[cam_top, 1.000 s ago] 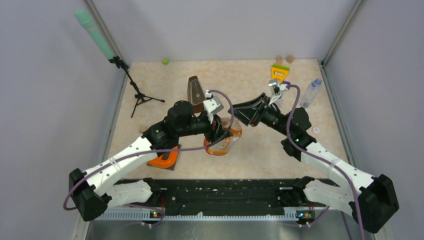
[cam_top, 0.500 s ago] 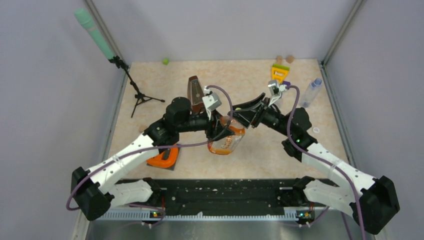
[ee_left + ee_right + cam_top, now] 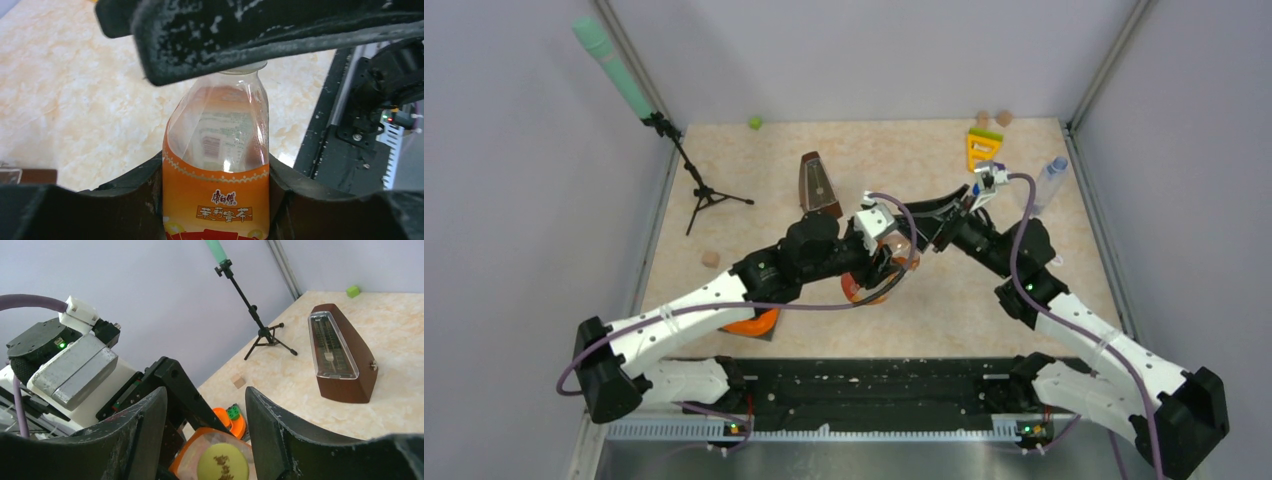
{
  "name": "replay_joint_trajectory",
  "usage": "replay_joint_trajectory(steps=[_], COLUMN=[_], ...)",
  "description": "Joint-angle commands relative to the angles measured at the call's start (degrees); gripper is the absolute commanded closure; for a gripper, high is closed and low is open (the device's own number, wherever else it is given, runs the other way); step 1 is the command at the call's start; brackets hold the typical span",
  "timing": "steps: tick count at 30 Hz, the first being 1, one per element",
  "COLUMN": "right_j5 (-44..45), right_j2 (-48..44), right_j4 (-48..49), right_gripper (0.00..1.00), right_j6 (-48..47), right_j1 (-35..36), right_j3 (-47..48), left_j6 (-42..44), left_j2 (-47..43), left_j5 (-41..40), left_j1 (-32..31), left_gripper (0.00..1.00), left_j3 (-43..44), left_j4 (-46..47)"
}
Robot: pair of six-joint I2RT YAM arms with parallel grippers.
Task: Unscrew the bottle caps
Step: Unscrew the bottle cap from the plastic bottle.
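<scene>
My left gripper (image 3: pixel 216 171) is shut on the squat orange-tinted bottle (image 3: pixel 216 200), its fingers pressed against both sides of the label. From above, the left gripper (image 3: pixel 886 262) holds the bottle (image 3: pixel 866 290) mid-table. The bottle's yellow cap (image 3: pixel 222 461) sits low between the fingers of my right gripper (image 3: pixel 205 402), which is open with a gap on each side of the cap. In the left wrist view the right fingers (image 3: pixel 250 40) cross over the bottle's top and hide the cap. A slim bottle (image 3: pixel 1044 185) with a blue cap (image 3: pixel 1058 163) lies at the back right.
A brown metronome (image 3: pixel 818 184) stands just behind the grippers. A microphone stand (image 3: pixel 696 185) is at the back left, a yellow triangle toy (image 3: pixel 982 148) and tan discs (image 3: pixel 992 118) at the back right. An orange object (image 3: pixel 749 322) lies under the left arm.
The right gripper has opened from shut around the yellow cap. The left arm has kept the bottle nearly in place, under the right gripper.
</scene>
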Motion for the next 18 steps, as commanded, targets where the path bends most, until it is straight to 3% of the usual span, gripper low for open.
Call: replay_joint_trajectory(steps=[1,9,16,18], right_j5=[1.6,3.4,3.38,3.13], right_j2=[-0.79,-0.52,0.01,0.08], right_j4=[-0.26,-1.21,-0.86,-0.33], right_gripper=[0.43,0.49,0.69,0.69], right_j6=[-0.64,-0.06,0.28,0.29], right_j1=[0.38,0.33,0.38,0.35], right_j3=[1.28,0.72,0.95,0.89], left_j6=[0.1,-1.68,-0.83,-0.65], left_j2=[-0.75,-3.76,-3.7,-3.93], left_j5=[-8.52,-9.85,-4.46,-4.25], left_j1=[-0.58,-0.59,-0.59,-0.55], left_gripper=[1.0,1.0,1.0,1.0], left_j3=[2.05,-1.15,-0.75,-0.81], left_j4=[2.66,7.89,6.69,6.83])
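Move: From the right gripper, open, the yellow cap of the orange-label bottle lies about 3 cm below and some 2 cm to the right, level fore and aft. The left gripper holds that bottle: the cap is roughly 7 cm ahead, 4 right and 8 above it, the right fingertips 7 ahead, 2 right and 11 above. The metronome stands around 24 cm ahead, 15 left and 18 below the left gripper. Keep the left gripper's hold on the bottle and bring it forward and a little left, then up, about 2.5 cm in all, turning it some 5–10 degrees counter-clockwise, to carry the cap up between the right fingers. Hold the right gripper nearly still, then close it from well open to pinch the cap from both sides. ##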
